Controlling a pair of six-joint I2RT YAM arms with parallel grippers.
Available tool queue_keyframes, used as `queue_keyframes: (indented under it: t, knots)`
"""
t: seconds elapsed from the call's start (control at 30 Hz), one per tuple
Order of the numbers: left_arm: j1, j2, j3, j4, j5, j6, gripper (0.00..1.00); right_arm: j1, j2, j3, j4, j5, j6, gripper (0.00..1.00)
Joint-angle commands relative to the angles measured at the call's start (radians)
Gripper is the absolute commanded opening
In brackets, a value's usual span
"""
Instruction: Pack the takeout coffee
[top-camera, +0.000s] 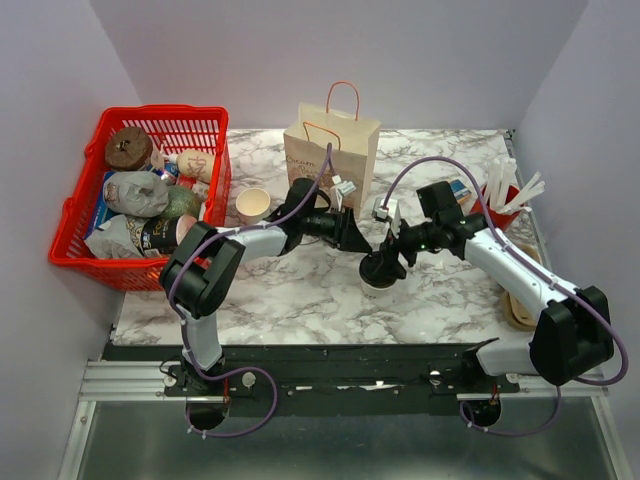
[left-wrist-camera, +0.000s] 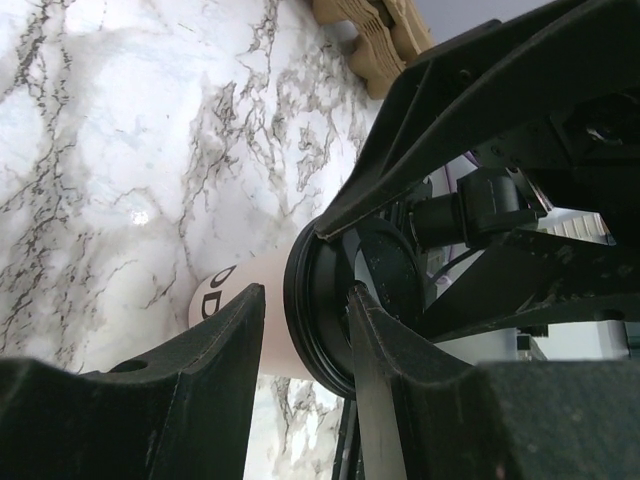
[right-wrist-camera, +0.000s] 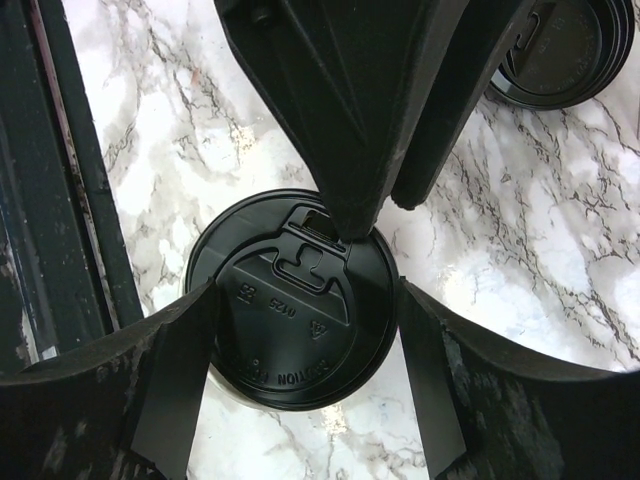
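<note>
The takeout coffee (top-camera: 379, 273), a whitish paper cup with a black lid, stands upright on the marble table in front of the paper bag (top-camera: 330, 150). From above, my right gripper (top-camera: 388, 260) has a finger against each side of the lid (right-wrist-camera: 290, 300); the right gripper (right-wrist-camera: 300, 290) is opening. From the left, my left gripper (top-camera: 357, 243) reaches in with its jaws apart. In the left wrist view one finger of the left gripper (left-wrist-camera: 305, 295) lies on the lid's top (left-wrist-camera: 325, 300), and the other sits beside the cup wall (left-wrist-camera: 272, 285).
A tan open cup (top-camera: 253, 204) stands left of the bag. The red basket (top-camera: 70, 215) of packaged food fills the far left. A loose black lid (right-wrist-camera: 565, 50), a red holder of white sticks (top-camera: 505, 195) and a cardboard carrier (top-camera: 520, 300) lie on the right.
</note>
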Motion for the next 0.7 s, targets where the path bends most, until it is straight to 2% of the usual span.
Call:
queue_keyframes:
  t: [0.0, 0.03, 0.4, 0.67]
  knots:
    - [-0.021, -0.006, 0.008, -0.006, 0.033, 0.032, 0.47, 0.009, -0.02, -0.021, -0.062, 0.032, -0.041, 0.82]
    - [-0.024, -0.008, 0.009, -0.011, 0.031, 0.037, 0.47, 0.009, -0.023, -0.019, -0.059, 0.033, -0.036, 1.0]
    - [-0.025, -0.006, 0.02, -0.067, 0.013, 0.083, 0.47, 0.009, -0.009, 0.016, -0.027, 0.032, 0.053, 1.0]
    - [-0.027, 0.008, 0.052, -0.11, -0.009, 0.112, 0.47, 0.007, 0.011, 0.064, -0.048, -0.059, 0.113, 1.0]
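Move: The lid on the takeout cup sits just by the right hand, roughly 2 cm left, 1 cm back and 2 cm below; from the left hand it is about 5 cm back, 4 cm right and 2 cm below. Counted from the right hand, a spare lid lies on the table some 12 cm ahead, 13 cm left and 12 cm down, with the paper bag about 22 cm ahead and 12 cm left. Right fingers spread fully around the lid as left fingertips push its far rim back about 1 cm. ##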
